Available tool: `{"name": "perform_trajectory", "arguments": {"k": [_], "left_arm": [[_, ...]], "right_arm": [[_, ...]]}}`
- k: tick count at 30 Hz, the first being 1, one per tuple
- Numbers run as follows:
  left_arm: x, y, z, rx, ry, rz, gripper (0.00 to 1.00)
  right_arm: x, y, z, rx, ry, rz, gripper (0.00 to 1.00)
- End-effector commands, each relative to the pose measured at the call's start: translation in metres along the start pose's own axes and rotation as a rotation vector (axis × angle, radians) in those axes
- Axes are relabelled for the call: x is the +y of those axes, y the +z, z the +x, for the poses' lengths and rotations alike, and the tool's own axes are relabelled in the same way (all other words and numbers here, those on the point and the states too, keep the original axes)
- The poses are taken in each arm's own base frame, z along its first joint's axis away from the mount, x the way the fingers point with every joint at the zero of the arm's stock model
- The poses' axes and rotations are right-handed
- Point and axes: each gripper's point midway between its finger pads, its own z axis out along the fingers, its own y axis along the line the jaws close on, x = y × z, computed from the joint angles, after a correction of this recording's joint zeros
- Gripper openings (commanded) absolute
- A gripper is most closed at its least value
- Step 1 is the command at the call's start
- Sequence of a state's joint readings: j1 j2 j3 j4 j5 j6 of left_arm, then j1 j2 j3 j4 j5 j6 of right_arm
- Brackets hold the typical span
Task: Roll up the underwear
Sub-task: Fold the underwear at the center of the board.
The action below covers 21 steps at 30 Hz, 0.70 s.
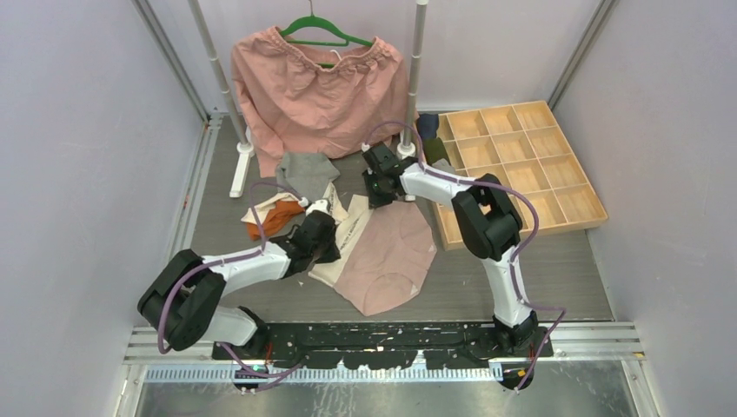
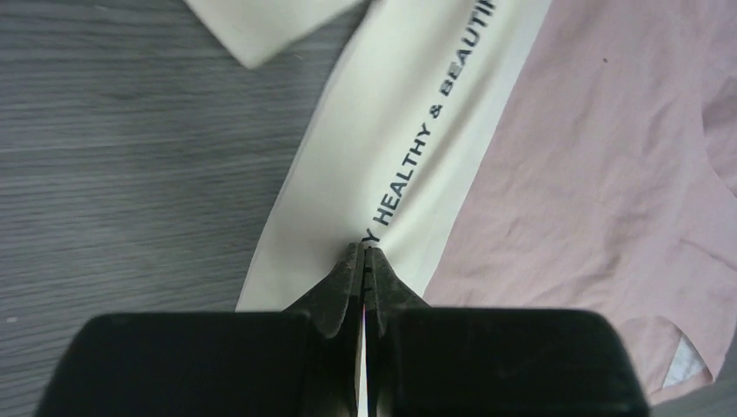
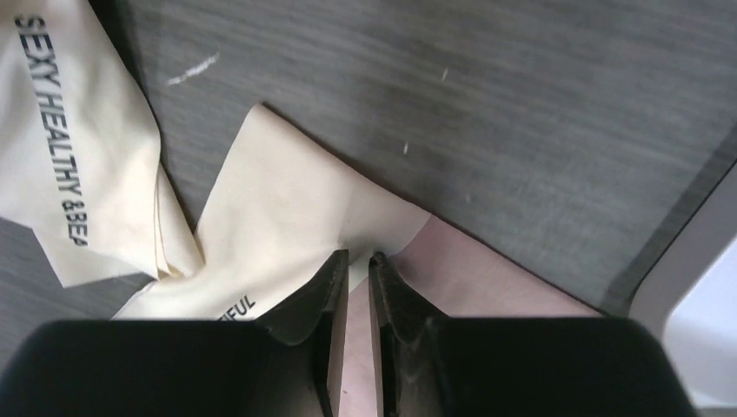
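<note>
A dusty pink underwear [image 1: 391,256] with a cream printed waistband [image 1: 352,228] lies flat mid-table. My left gripper [image 1: 335,241] is at the waistband's near left end. In the left wrist view the left gripper [image 2: 362,250] is shut, its tips pinching the waistband [image 2: 408,130] beside the pink cloth [image 2: 600,174]. My right gripper [image 1: 380,193] is at the far corner; in the right wrist view the right gripper [image 3: 358,258] is shut, with cream and pink cloth [image 3: 487,282] between its fingers. Grey underwear [image 1: 306,171] and orange underwear [image 1: 269,224] lie to the left.
A large salmon garment [image 1: 317,87] on a green hanger [image 1: 326,33] hangs at the back between two white posts [image 1: 414,78]. A wooden compartment tray [image 1: 556,204] stands at the right, with dark cloth rolls [image 1: 432,143] at its far-left corner.
</note>
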State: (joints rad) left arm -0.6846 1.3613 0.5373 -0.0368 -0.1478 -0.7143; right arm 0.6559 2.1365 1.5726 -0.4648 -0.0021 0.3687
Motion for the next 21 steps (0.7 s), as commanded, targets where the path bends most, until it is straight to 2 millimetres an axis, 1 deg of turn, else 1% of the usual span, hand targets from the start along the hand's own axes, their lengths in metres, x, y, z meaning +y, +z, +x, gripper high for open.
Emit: {"name": "perform_trajectory", "arguments": {"k": [1, 2, 3, 4, 6, 8, 9, 10, 11, 12, 14, 15, 17, 20, 21], "left_arm": [[0.044, -0.004, -0.005, -0.005, 0.013, -0.192, 0.01], [0.044, -0.008, -0.012, -0.020, 0.011, -0.195, 0.01], [0.043, -0.013, -0.019, -0.041, 0.006, -0.198, 0.02], [0.043, -0.018, -0.024, -0.056, 0.002, -0.200, 0.03], [0.043, -0.032, -0.033, -0.095, -0.021, -0.201, 0.09], [0.045, -0.048, -0.038, -0.127, -0.049, -0.201, 0.18], [0.047, -0.055, -0.039, -0.138, -0.073, -0.204, 0.24], [0.047, -0.065, -0.041, -0.158, -0.102, -0.196, 0.30], [0.051, -0.070, -0.035, -0.146, -0.123, -0.210, 0.36], [0.054, -0.076, -0.032, -0.145, -0.148, -0.211, 0.40], [0.058, -0.084, -0.020, -0.126, -0.196, -0.208, 0.46], [0.061, -0.088, -0.012, -0.111, -0.220, -0.207, 0.48], [0.067, -0.092, 0.000, -0.089, -0.263, -0.220, 0.54], [0.072, -0.092, 0.012, -0.082, -0.320, -0.217, 0.61], [0.072, -0.091, 0.016, -0.081, -0.335, -0.207, 0.62]], "right_arm": [[-0.014, 0.004, -0.008, 0.017, -0.045, 0.034, 0.22], [-0.011, -0.004, -0.014, -0.008, -0.045, 0.025, 0.23], [-0.010, -0.013, -0.016, -0.030, -0.044, 0.017, 0.25], [-0.007, -0.027, -0.023, -0.064, -0.041, 0.005, 0.28], [-0.006, -0.050, -0.019, -0.111, -0.032, -0.015, 0.34], [-0.001, -0.080, -0.025, -0.187, -0.014, -0.048, 0.38], [0.003, -0.089, -0.015, -0.184, -0.014, -0.084, 0.40], [0.009, -0.108, -0.015, -0.221, -0.013, -0.113, 0.42], [0.010, -0.112, -0.005, -0.216, -0.022, -0.117, 0.43], [0.013, -0.122, -0.001, -0.230, -0.029, -0.125, 0.44], [0.021, -0.135, 0.013, -0.240, -0.051, -0.118, 0.47], [0.030, -0.143, 0.021, -0.241, -0.074, -0.124, 0.50], [0.038, -0.147, 0.035, -0.238, -0.099, -0.112, 0.52], [0.055, -0.146, 0.061, -0.210, -0.133, -0.124, 0.55], [0.058, -0.145, 0.068, -0.204, -0.134, -0.123, 0.55]]}}
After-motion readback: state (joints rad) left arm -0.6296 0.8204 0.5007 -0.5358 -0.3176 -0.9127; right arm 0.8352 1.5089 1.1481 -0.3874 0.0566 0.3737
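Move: The flat pink underwear lies right under both gripper tips, some 2 cm down. Its middle is about 10 cm to the right of the left hand and level with it, and from the right hand about 12 cm back and 1 cm right. A crumpled grey cloth lies roughly 22 cm ahead of the left hand and 6 cm left, an orange cloth about 10 cm ahead and 13 cm left. The white stand foot is some 9 cm ahead of the right hand and 7 cm right. Ease both grippers about 1 cm farther forward on the underwear, then let them come free. Slide the left one left along the cloth, lift it and bring it back past the waistband's near-left corner, about 8 cm left in all, turning counter-clockwise and opening past halfway. Raise the right one about 12 cm while drawing it back 11 cm over the underwear's middle, first swinging left and back again, opening to half. ##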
